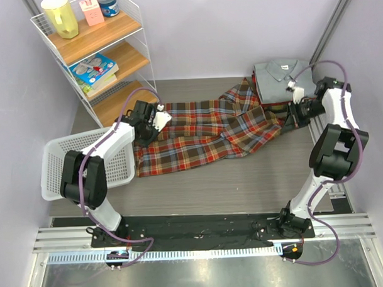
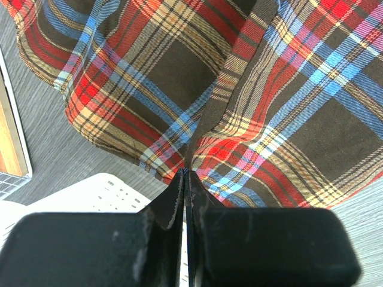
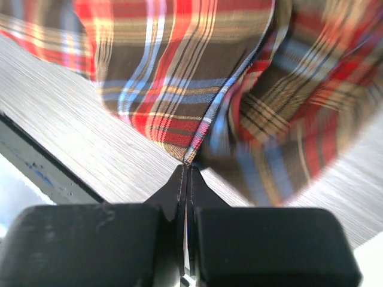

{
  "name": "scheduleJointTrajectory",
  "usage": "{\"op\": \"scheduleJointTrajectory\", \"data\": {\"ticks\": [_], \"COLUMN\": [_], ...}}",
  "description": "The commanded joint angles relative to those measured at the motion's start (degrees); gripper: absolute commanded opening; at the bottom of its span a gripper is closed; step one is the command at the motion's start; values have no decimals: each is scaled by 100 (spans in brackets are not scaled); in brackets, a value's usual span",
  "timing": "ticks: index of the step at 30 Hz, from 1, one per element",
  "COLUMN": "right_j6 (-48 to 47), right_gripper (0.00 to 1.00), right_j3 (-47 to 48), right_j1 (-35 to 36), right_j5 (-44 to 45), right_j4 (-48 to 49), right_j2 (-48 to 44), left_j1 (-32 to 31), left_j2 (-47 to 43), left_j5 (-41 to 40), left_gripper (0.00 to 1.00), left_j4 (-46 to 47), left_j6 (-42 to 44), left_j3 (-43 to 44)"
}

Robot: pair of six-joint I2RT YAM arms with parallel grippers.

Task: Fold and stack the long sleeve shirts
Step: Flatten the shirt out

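Note:
A large red, dark and cream plaid long sleeve shirt point(image 1: 204, 133) lies spread across the table from left to right. My left gripper point(image 1: 158, 121) sits at its left end. In the left wrist view this gripper point(image 2: 185, 174) is shut, and a fold of the plaid cloth point(image 2: 269, 89) runs into its tips. My right gripper point(image 1: 295, 112) is at the shirt's right end. The right wrist view shows it point(image 3: 187, 167) shut on a hem corner of the plaid cloth point(image 3: 179, 78), which is blurred. A folded grey collared shirt point(image 1: 280, 74) tops a stack at the back right.
A white plastic basket point(image 1: 66, 162) stands at the left edge, close beside my left arm, and shows as a white perforated rim point(image 2: 90, 191) in the left wrist view. A white wire shelf unit point(image 1: 100, 55) with wooden boards stands at the back left. Metal rails run along the right wall.

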Motion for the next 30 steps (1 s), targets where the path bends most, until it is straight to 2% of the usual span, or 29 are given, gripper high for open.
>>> {"op": "scheduleJointTrajectory", "data": {"ticks": [1, 12, 18, 19, 21, 23, 27, 30], "right_j6": [-129, 178, 197, 118, -303, -672, -1244, -1394], "right_gripper": [1, 1, 1, 1, 1, 1, 1, 1], "right_j3": [796, 1746, 2720, 2783, 2775, 2548, 1267, 694], "right_j1": [-91, -478, -679, -714, -776, -785, -785, -785], "right_j5": [-547, -1118, -1303, -1286, -1198, -970, -417, -30], "right_j4": [-744, -832, -841, -876, -911, -894, -289, 160], "right_j2": [-828, -1356, -1671, -1812, -2382, -2900, -4927, -5819], "left_j1": [31, 66, 83, 83, 83, 83, 75, 66], "left_j2": [-45, -686, -1652, -1975, -2328, -2908, -3805, -4333], "left_j5": [-34, 27, 765, 1148, 1528, 2231, 3172, 3525], "left_gripper": [0, 0, 0, 0, 0, 0, 0, 0], "left_j4": [72, 169, 81, -215, -541, -1226, -2527, -3345], "left_j6": [-7, -51, 98, 333, 537, 1090, 2083, 2628], "left_j3": [200, 314, 280, 288, 227, 148, -133, -370]}}
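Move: The plaid shirt is already pinched at both ends. Its middle lies about 21 cm to the right, 3 cm ahead and 4 cm below the left hand, and some 28 cm to the left, 2 cm back and 8 cm below the right hand. The folded stack sits about 14 cm straight ahead of the right hand and 5 cm lower. The basket's middle is roughly 18 cm left and 5 cm back of the left hand. The shirt's two pinched ends are drawn up off the table, both grippers staying shut. The right hand leads, climbing some 30 cm, then pulling back towards the base at the end as its fingers tilt up strongly. After a short hold the left hand rises about 17 cm, also swinging back late, with a smaller tilt. ##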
